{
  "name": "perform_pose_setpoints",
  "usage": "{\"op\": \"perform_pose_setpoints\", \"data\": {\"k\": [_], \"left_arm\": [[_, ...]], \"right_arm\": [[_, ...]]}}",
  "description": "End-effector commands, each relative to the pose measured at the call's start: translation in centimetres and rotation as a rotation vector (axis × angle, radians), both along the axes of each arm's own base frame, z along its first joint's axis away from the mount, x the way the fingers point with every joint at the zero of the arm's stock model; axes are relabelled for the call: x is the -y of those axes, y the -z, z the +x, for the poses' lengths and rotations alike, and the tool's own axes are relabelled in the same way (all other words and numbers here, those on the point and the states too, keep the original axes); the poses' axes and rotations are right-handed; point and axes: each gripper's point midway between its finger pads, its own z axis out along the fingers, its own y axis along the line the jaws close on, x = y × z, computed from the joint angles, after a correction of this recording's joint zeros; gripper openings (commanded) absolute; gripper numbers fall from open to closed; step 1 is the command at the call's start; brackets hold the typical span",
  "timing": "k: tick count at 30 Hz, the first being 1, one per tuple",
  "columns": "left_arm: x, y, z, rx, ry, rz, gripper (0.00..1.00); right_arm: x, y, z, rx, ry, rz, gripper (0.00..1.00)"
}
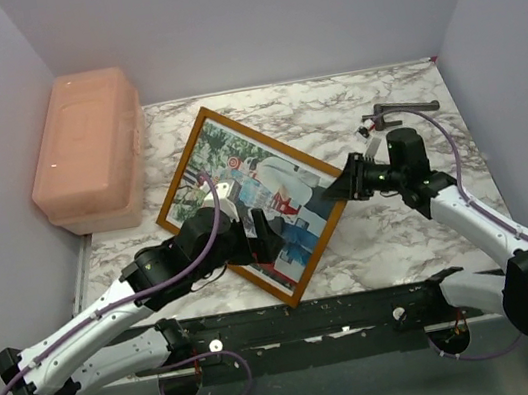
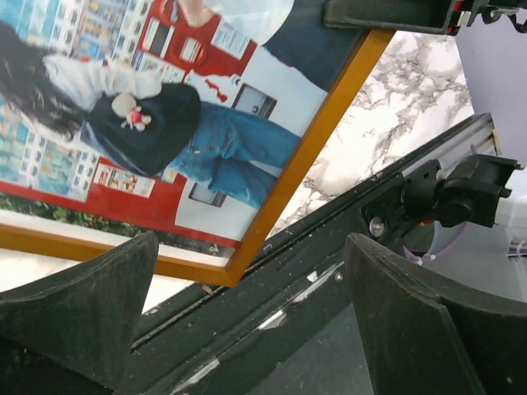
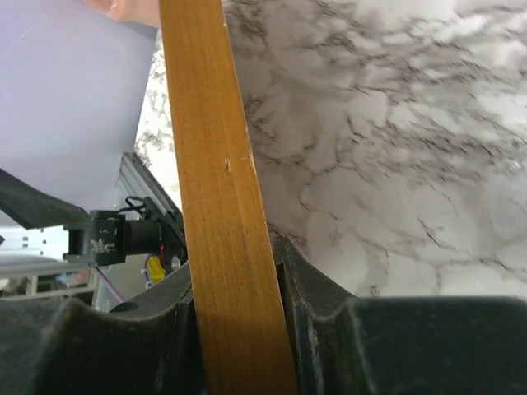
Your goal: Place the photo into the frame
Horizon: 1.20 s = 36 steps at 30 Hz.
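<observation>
The orange-brown frame [image 1: 271,146] is held up diagonally over the middle of the marble table, with the photo [image 1: 240,176] showing inside its border. My right gripper [image 1: 339,188] is shut on the frame's right-hand edge. In the right wrist view that wooden edge [image 3: 218,206] runs up between the two black fingers of the right gripper [image 3: 239,288]. My left gripper [image 1: 268,232] hovers over the frame's near part, open and holding nothing. The left wrist view shows the left gripper [image 2: 247,321] with its jaws wide apart, and beyond them the frame's corner [image 2: 317,140] and the photo [image 2: 165,123].
A closed pink plastic box [image 1: 88,146] stands at the back left against the wall. A black tool [image 1: 397,114] lies at the back right. The black mounting rail [image 1: 314,316] runs along the near table edge, just below the frame's lowest corner.
</observation>
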Motion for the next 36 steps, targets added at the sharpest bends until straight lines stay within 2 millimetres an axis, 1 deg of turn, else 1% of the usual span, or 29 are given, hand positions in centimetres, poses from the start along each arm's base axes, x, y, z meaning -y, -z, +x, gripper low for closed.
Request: {"op": "perform_pose_setpoints", "data": {"k": [1, 5, 6, 9, 10, 11, 12, 14, 17, 21, 25, 31, 34, 36], "left_arm": [[0.5, 1.1, -1.0, -0.101, -0.004, -0.080, 0.97], [0.0, 3.7, -1.5, -0.172, -0.032, -0.061, 0.97], [-0.1, 4.3, -1.6, -0.189, -0.039, -0.058, 0.97], [-0.7, 6.1, -1.8, -0.236, -0.067, -0.037, 0.97], [-0.8, 6.5, -1.8, -0.250, -0.079, -0.036, 0.97], [-1.0, 7.0, -1.8, -0.265, -0.091, -0.033, 0.97], [-1.1, 7.4, -1.8, -0.276, -0.097, -0.032, 0.97], [-1.4, 8.1, -1.7, -0.296, -0.110, -0.026, 0.97], [-1.8, 8.9, -1.7, -0.318, -0.126, -0.015, 0.97], [-2.4, 10.3, -1.6, -0.350, -0.158, -0.004, 0.97], [-2.7, 11.1, -1.5, -0.372, -0.178, -0.009, 0.97], [-3.2, 11.8, -1.4, -0.382, -0.203, -0.012, 0.97], [-3.5, 12.2, -1.6, -0.401, -0.207, -0.017, 0.98], [-3.6, 12.4, -1.7, -0.415, -0.210, -0.028, 0.98]], "right_arm": [[3.5, 3.1, 2.0, -0.035, 0.197, -0.072, 0.01], [5.8, 6.7, 2.1, -0.103, 0.300, -0.140, 0.04], [6.3, 7.3, 2.1, -0.112, 0.322, -0.157, 0.05], [7.8, 9.0, 1.9, -0.144, 0.395, -0.204, 0.17], [8.1, 9.4, 1.9, -0.151, 0.414, -0.214, 0.23], [8.5, 9.8, 1.9, -0.164, 0.431, -0.221, 0.32], [8.8, 10.2, 1.9, -0.176, 0.448, -0.228, 0.36], [9.3, 10.8, 1.7, -0.195, 0.467, -0.240, 0.39], [10.0, 11.3, 1.7, -0.208, 0.495, -0.269, 0.49], [11.2, 11.9, 1.6, -0.214, 0.532, -0.341, 0.58], [11.8, 12.0, 1.6, -0.214, 0.534, -0.384, 0.74], [11.9, 12.5, 1.5, -0.241, 0.518, -0.407, 0.83], [11.8, 12.4, 1.6, -0.241, 0.507, -0.411, 0.85], [11.6, 12.1, 2.0, -0.214, 0.487, -0.408, 0.88]]}}
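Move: Pinching the framed photo near its right corner, the right hand has the frame's middle about 18 cm to its left, level with it fore and aft and some 7 cm lower. The metal rod lies about 20 cm ahead, 19 cm to the right and 16 cm below; the pink box is roughly 18 cm ahead and 50 cm left, 10 cm lower. From the empty left hand, the frame's middle is about 12 cm ahead, 3 cm left and 14 cm below. Lowering the frame's raised right side to the table, the right hand sinks about 12 cm while drifting right some 11 cm; partway down its fingers spread, ending wide around the corner with the pinch released, wrist turned clockwise. The left hand, open throughout, also drops about 12 cm towards the near-left edge, slightly left, its fingers tipping 20 degrees steeper. ##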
